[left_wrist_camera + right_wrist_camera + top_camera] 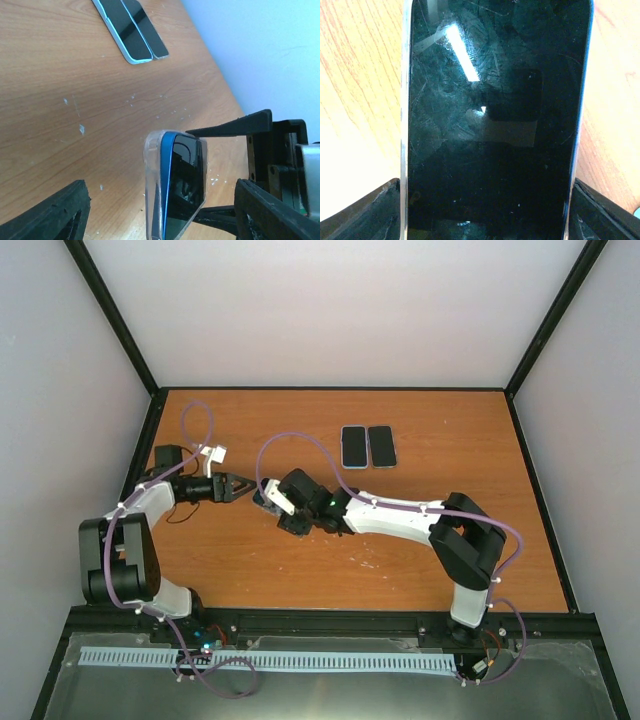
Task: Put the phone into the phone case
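Observation:
The phone (182, 185), black-screened with a blue rim, sits on edge in the clear phone case (151, 185). Its blue rim stands a little proud of the case along one side. My right gripper (268, 500) is shut on the phone and case, holding them above the table. Its thin black fingers (230, 127) press them from both sides. In the right wrist view the phone's screen (490, 125) fills the frame, with the right gripper (485, 220) clamped on its long edges. My left gripper (160, 200) is open around the phone's end, its fingers (50, 215) apart from it. From above, the left gripper (238, 487) points at the phone.
Two other dark phones (353, 446) (381, 446) lie flat side by side at the back of the wooden table (420, 560). They appear again in the left wrist view (131, 30). Black frame posts and grey walls bound the table.

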Motion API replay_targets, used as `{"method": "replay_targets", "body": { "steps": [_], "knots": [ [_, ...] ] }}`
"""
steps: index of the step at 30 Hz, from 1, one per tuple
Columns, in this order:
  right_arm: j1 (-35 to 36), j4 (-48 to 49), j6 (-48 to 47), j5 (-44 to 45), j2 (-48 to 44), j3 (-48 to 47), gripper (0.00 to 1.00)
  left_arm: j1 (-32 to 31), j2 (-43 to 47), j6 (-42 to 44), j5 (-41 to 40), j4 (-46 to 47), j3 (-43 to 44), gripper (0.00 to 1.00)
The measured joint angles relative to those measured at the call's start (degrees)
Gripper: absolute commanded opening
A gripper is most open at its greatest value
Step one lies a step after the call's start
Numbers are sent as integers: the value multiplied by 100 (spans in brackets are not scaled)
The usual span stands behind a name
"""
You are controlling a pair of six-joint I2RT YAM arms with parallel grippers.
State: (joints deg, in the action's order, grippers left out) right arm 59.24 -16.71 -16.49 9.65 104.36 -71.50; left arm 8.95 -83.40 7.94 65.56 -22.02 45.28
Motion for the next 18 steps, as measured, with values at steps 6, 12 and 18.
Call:
{"method": "replay_targets", "body": {
  "steps": [6, 12, 18],
  "knots": [
    [0, -15, -35, 2, -28, -111, 45, -11, -326, 57, 361, -127, -11, 74],
    [0, -42, -81, 4, -31, -160, 45, -192, -378, 153, 555, -214, -13, 59],
    [0, -42, -129, 24, -31, -317, 45, -326, -387, 223, 629, -280, -13, 35]
  ]
}}
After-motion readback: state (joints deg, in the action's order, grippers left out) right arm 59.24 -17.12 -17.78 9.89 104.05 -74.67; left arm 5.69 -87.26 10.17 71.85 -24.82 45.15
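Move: The right hand already grips the phone in its clear case, whose middle lies about 3 cm ahead, 3 cm left and 2 cm above it. From the left hand that middle is some 9 cm right, 5 cm back and 2 cm lower. The blue-cased phone lies on the table 18 cm ahead, 28 cm right and 14 cm below the left hand, the black phone 8 cm farther right. Left fingers move 3 cm right and back around the held case's near edge, half closing; right lifts it 2.5 cm. ##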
